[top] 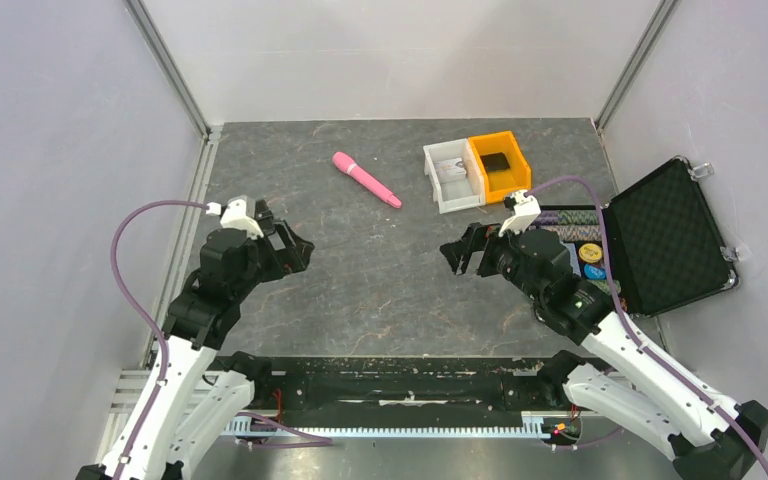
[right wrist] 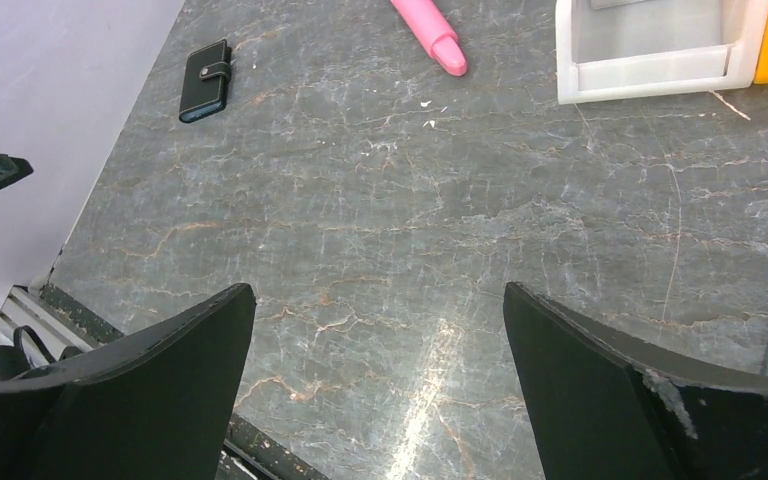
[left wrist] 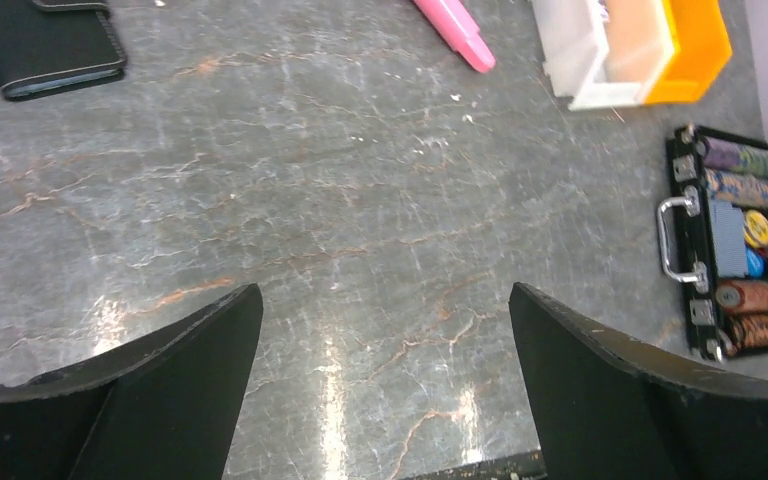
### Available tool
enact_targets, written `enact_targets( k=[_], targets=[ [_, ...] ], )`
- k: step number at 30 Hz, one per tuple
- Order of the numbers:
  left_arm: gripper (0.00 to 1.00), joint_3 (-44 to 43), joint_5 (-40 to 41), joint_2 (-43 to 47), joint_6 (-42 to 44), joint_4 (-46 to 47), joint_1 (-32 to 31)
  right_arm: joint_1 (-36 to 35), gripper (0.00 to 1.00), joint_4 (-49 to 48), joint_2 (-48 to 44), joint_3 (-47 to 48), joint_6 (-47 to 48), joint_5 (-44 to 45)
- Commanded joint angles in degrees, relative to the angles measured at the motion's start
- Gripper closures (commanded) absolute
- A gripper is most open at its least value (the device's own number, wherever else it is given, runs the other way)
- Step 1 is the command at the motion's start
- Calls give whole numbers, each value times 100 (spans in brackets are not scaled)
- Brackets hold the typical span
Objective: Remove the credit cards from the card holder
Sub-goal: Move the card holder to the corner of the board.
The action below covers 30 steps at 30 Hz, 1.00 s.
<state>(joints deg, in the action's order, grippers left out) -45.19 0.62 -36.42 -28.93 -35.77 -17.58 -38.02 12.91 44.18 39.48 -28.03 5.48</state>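
The card holder (left wrist: 55, 45) is a small closed black wallet with a tab. It lies flat on the table at the top left of the left wrist view. It also shows far off near the left wall in the right wrist view (right wrist: 206, 80). In the top view I cannot make it out by the left arm. My left gripper (top: 298, 250) is open and empty above bare table, with the card holder well ahead and to its left (left wrist: 385, 290). My right gripper (top: 460, 258) is open and empty over the table's middle right (right wrist: 378, 288). Some cards are visible.
A pink pen-like object (top: 366, 179) lies at the centre back. A white bin (top: 450, 175) and an orange bin (top: 498, 165) stand side by side behind the right gripper. An open black foam-lined briefcase (top: 665, 235) with poker chips (top: 590, 255) sits at the right.
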Motion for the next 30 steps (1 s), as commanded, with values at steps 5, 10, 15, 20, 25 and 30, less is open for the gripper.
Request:
enact_targets(
  k=[5, 10, 15, 20, 25, 30],
  targets=[
    [0, 140, 1578, 106, -861, -145, 19, 5, 2, -58, -82, 38, -67, 131],
    [0, -94, 2892, -464, -1485, -573, 34, 5, 2, -32, -196, -11, -44, 153],
    [0, -435, 3343, -1228, -1924, -436, 244, 5, 2, -12, -292, -11, -1, 183],
    [0, -802, 3296, -2243, -2508, -97, 1082, 5, 2, -49, -327, -31, -94, -156],
    [0, -1139, 2720, -3547, -2858, 414, 2078, 0, 2, -117, -423, 9, -192, -512],
    [0, -1633, 2352, -4764, -2733, 977, 2496, 5, 2, -445, -625, -169, -171, -908]
  ],
)
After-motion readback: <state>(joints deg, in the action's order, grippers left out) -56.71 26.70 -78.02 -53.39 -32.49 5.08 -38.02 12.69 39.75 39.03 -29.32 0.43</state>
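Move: The black card holder lies flat on the board, about 22 cm ahead of the open left hand, 14 cm to its left and 21 cm below it. The pink marker is roughly 16 cm farther out than the holder and 25 cm to its right, and the white tray stands at much the same depth, some 48 cm to the holder's right. From the right hand the card holder is about 21 cm ahead, 47 cm left and 21 cm down. The left hand swings left about 17 cm towards the card holder, at first almost purely sideways, then also reaching forward and sinking, each some 10 cm, still in the air short of the holder and a little past it on the left. As it travels it turns counter-clockwise by some 60 degrees and tips its wide-open fingers down more steeply, while the empty, open right hand eases slightly up and back towards its base. ##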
